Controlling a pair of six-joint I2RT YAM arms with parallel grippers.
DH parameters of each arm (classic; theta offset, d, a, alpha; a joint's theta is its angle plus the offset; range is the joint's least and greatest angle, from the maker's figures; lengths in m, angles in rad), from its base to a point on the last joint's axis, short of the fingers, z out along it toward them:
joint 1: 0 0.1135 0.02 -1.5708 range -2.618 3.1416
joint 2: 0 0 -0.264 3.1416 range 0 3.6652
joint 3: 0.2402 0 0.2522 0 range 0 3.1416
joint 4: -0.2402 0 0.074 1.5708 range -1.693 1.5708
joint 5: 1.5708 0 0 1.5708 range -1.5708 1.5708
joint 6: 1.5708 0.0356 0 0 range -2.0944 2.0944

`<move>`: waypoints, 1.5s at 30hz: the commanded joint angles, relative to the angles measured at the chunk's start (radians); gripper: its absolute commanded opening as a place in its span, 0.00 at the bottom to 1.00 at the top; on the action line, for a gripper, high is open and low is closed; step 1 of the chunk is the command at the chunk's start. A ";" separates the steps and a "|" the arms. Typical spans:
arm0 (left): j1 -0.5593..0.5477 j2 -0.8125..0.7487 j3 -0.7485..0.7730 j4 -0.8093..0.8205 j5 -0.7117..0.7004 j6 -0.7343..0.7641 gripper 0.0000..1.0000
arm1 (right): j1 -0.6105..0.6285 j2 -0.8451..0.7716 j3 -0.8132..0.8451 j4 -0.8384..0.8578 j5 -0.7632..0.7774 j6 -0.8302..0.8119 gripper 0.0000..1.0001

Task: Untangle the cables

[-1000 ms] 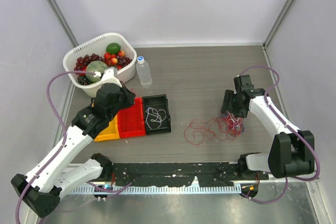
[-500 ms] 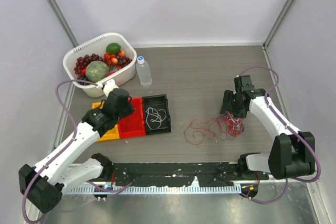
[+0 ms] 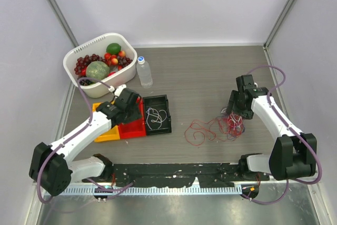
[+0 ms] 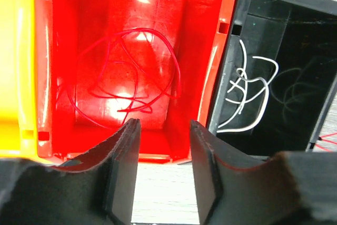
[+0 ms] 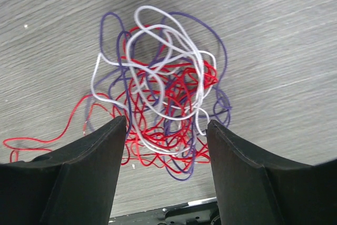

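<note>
The cables [image 5: 163,98] lie in a tangle of red, white and purple loops on the table, also seen from above as a clump [image 3: 231,126] with red strands [image 3: 197,133] trailing left. My right gripper [image 5: 167,127] hovers open just above the tangle, touching nothing [image 3: 236,113]. Red cable [image 4: 126,85] lies coiled inside the red bin [image 4: 63,51]. A white cable [image 4: 247,90] lies in the black bin [image 4: 316,77]. My left gripper [image 4: 164,125] hangs open and empty over the red bin's near edge [image 3: 131,111].
A yellow bin [image 4: 13,51] adjoins the red one on the left. A white basket [image 3: 100,90] of fruit and a water bottle [image 3: 144,72] stand behind the bins. Side walls close in the table.
My left arm has swung down from near the basket to over the red bin, and its jaws have opened. The right arm has barely moved.
</note>
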 commanded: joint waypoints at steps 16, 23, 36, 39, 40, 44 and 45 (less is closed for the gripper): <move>-0.089 0.010 0.153 0.464 0.511 0.246 0.71 | 0.089 0.148 0.071 0.066 -0.396 -0.009 0.65; -0.299 0.344 0.415 0.437 0.576 0.548 0.73 | 0.142 0.113 0.140 0.029 -0.240 0.057 0.66; -0.508 0.684 0.574 0.323 0.432 0.821 0.74 | 0.002 -0.062 0.054 -0.092 -0.118 0.129 0.66; -0.527 0.734 0.569 0.351 0.444 0.854 0.75 | 0.000 -0.054 0.027 -0.080 -0.157 0.131 0.66; -0.528 0.749 0.575 0.351 0.439 0.864 0.74 | 0.000 -0.044 0.022 -0.077 -0.158 0.131 0.66; -0.531 0.794 0.592 0.353 0.370 0.890 0.73 | 0.000 -0.021 0.002 -0.051 -0.175 0.132 0.66; -0.533 0.803 0.601 0.342 0.361 0.904 0.71 | 0.002 -0.016 -0.007 -0.044 -0.190 0.132 0.66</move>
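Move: The loose red loops of the cables lie on the table about 29 cm to the left hand's right, 4 cm back and 9 cm lower; the main tangle is some 45 cm right, level with the hand and 9 cm lower. The red bin's middle is 3 cm ahead and 2 cm left of that hand, the black bin's 4 cm ahead and 10 cm right, both 6 cm below. The open right hand hangs over the tangle, about 7 cm below it and 1 cm back. The left hand finishes opening wide over the red bin, rises about 10 cm while swinging right past the black bin, then sinks some 15 cm and draws back a little to end open just above the red loops, 30 cm right of its start and turned some 85 degrees clockwise. Meanwhile the right hand, fingers staying open, dips about 2 cm over the tangle and sweeps 10 cm left, then goes back right some 7 cm while rising, and sinks again to end open over the tangle, a little left of and nearer the base than it began. ##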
